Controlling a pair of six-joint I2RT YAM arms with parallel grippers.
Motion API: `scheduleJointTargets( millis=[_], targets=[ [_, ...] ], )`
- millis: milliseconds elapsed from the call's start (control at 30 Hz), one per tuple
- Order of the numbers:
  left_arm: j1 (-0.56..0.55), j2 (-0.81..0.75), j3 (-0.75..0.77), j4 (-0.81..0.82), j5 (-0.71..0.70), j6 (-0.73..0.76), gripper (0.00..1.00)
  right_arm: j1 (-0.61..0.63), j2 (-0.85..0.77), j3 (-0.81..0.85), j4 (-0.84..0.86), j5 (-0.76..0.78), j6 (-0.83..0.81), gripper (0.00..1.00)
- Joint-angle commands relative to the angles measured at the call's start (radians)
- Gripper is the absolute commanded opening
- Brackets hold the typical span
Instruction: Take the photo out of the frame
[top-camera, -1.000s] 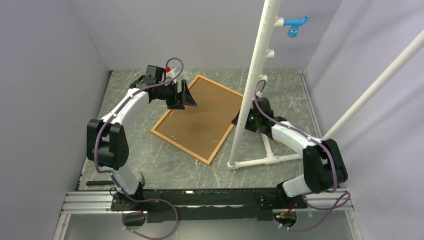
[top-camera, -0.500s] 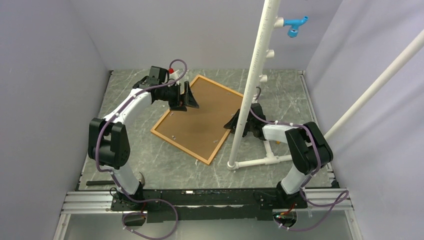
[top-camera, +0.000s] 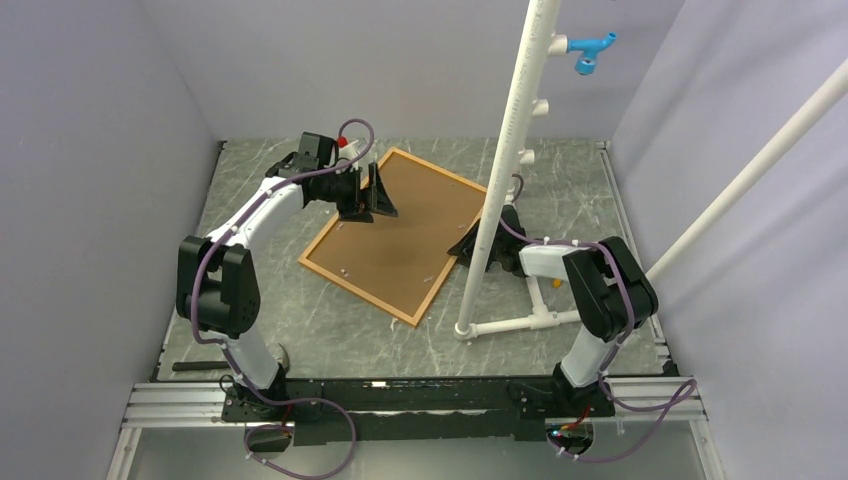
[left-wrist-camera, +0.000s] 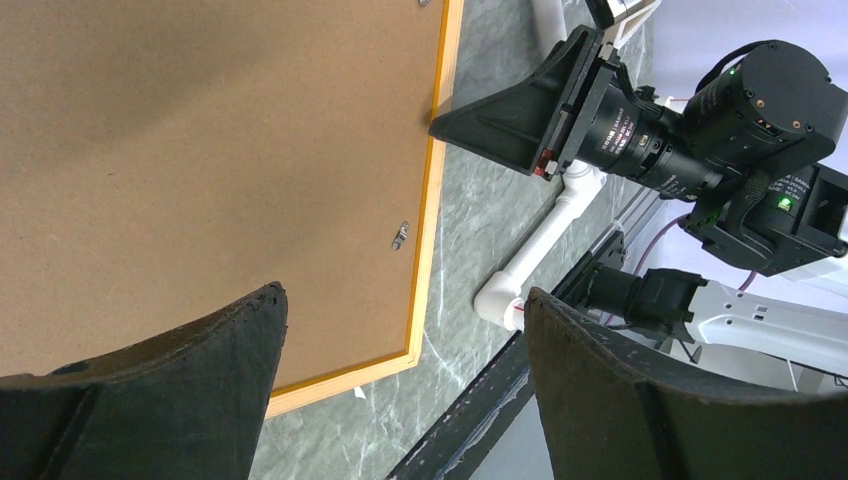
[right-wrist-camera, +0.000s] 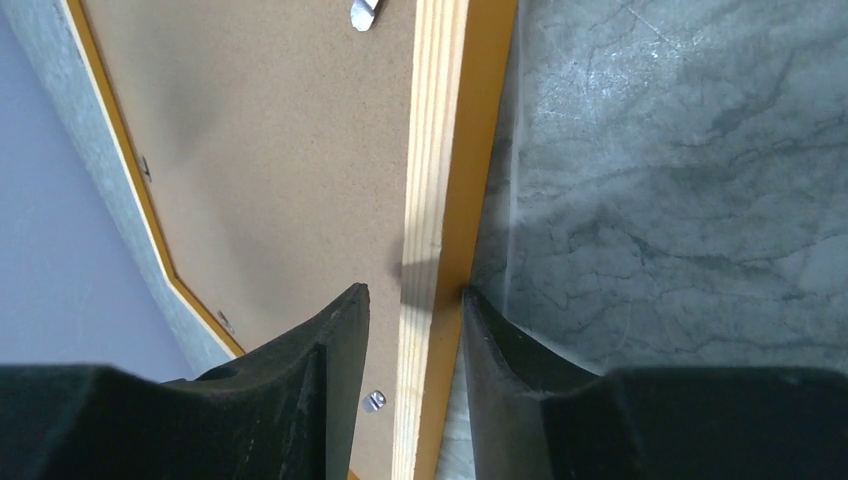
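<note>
The orange frame lies face down on the marble table, so its brown backing board faces up. The photo is hidden beneath that board. My left gripper hovers open above the frame's far-left part, and in the left wrist view the left gripper holds nothing. My right gripper sits low at the frame's right edge. In the right wrist view the right gripper straddles the frame's rail: one finger presses the orange outer side and the other stands over the backing board with a small gap.
A white PVC pipe stand rises just in front of my right gripper, with its base pipes on the table to the right. Small metal tabs hold the backing board. A red-tipped part is mounted on my left wrist. Grey walls enclose three sides.
My right arm has swung in and dropped to the frame's right edge, with its jaws narrowing around the rail. The frame has slid slightly left. My left gripper has edged right.
</note>
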Motion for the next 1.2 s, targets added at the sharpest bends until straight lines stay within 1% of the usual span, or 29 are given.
scheduleJointTargets(
  millis=[0,133,233,333,367,467,667,767,833,900,967,1033,1167],
  targets=[
    [-0.005,-0.029,0.020,0.005,-0.013,0.040,0.89,0.022,0.036,0.022,-0.089,0.092,0.015,0.40],
    [-0.005,-0.033,0.022,0.002,-0.018,0.042,0.89,0.038,0.044,0.046,-0.132,0.127,0.004,0.29],
    [-0.005,-0.037,0.024,0.000,-0.022,0.045,0.89,0.042,0.062,0.061,-0.135,0.114,-0.008,0.18],
    [-0.005,-0.040,0.023,-0.002,-0.028,0.050,0.89,0.053,0.074,0.087,-0.156,0.111,-0.026,0.02],
    [-0.005,-0.041,0.024,-0.002,-0.029,0.052,0.90,0.055,0.072,0.097,-0.162,0.115,-0.030,0.00],
    [-0.008,-0.044,0.013,0.009,-0.040,0.057,0.91,0.061,0.059,0.110,-0.162,0.096,-0.039,0.00],
    [-0.045,-0.057,0.000,0.000,-0.108,0.083,0.89,0.069,0.040,0.189,-0.240,0.057,-0.033,0.00],
    [-0.098,-0.062,0.012,-0.044,-0.204,0.117,0.89,0.078,0.013,0.199,-0.256,0.069,-0.018,0.00],
    [-0.153,-0.071,0.023,-0.079,-0.304,0.138,0.89,0.081,-0.015,0.198,-0.266,0.079,-0.006,0.00],
    [-0.198,-0.084,0.019,-0.095,-0.375,0.144,0.90,0.081,-0.034,0.202,-0.286,0.087,-0.003,0.00],
    [-0.238,-0.103,-0.004,-0.091,-0.420,0.130,0.89,0.082,-0.043,0.214,-0.312,0.095,-0.007,0.00],
    [-0.266,-0.130,-0.058,-0.066,-0.428,0.105,0.89,0.083,-0.058,0.211,-0.319,0.108,-0.005,0.00],
    [-0.300,-0.220,-0.229,0.022,-0.432,0.027,0.89,0.083,-0.070,0.199,-0.309,0.112,-0.012,0.00]
  ],
)
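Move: The frame lies face down, backing board up. Its long right-hand rail runs between the right fingertips, about 1 cm below the hand point. From there one metal clip sits some 6 cm back and 5 cm left, the frame's near corner 17 cm back and 8 cm left, and the pipe elbow 17 cm back and 2 cm right. From the left hand, about 16 cm above, the near corner is roughly 18 cm back and 7 cm right. The frame's right rail is straddled by the right fingers, which close fully while the hand creeps about 1 cm left and tips slightly, then lifts some 2.5 cm off with nothing between them. The left hand, first almost still and staying wide open, swings over the board towards the near corner, about 6 cm back, with some right and down, its fingers tipping roughly 20 degrees steeper. ##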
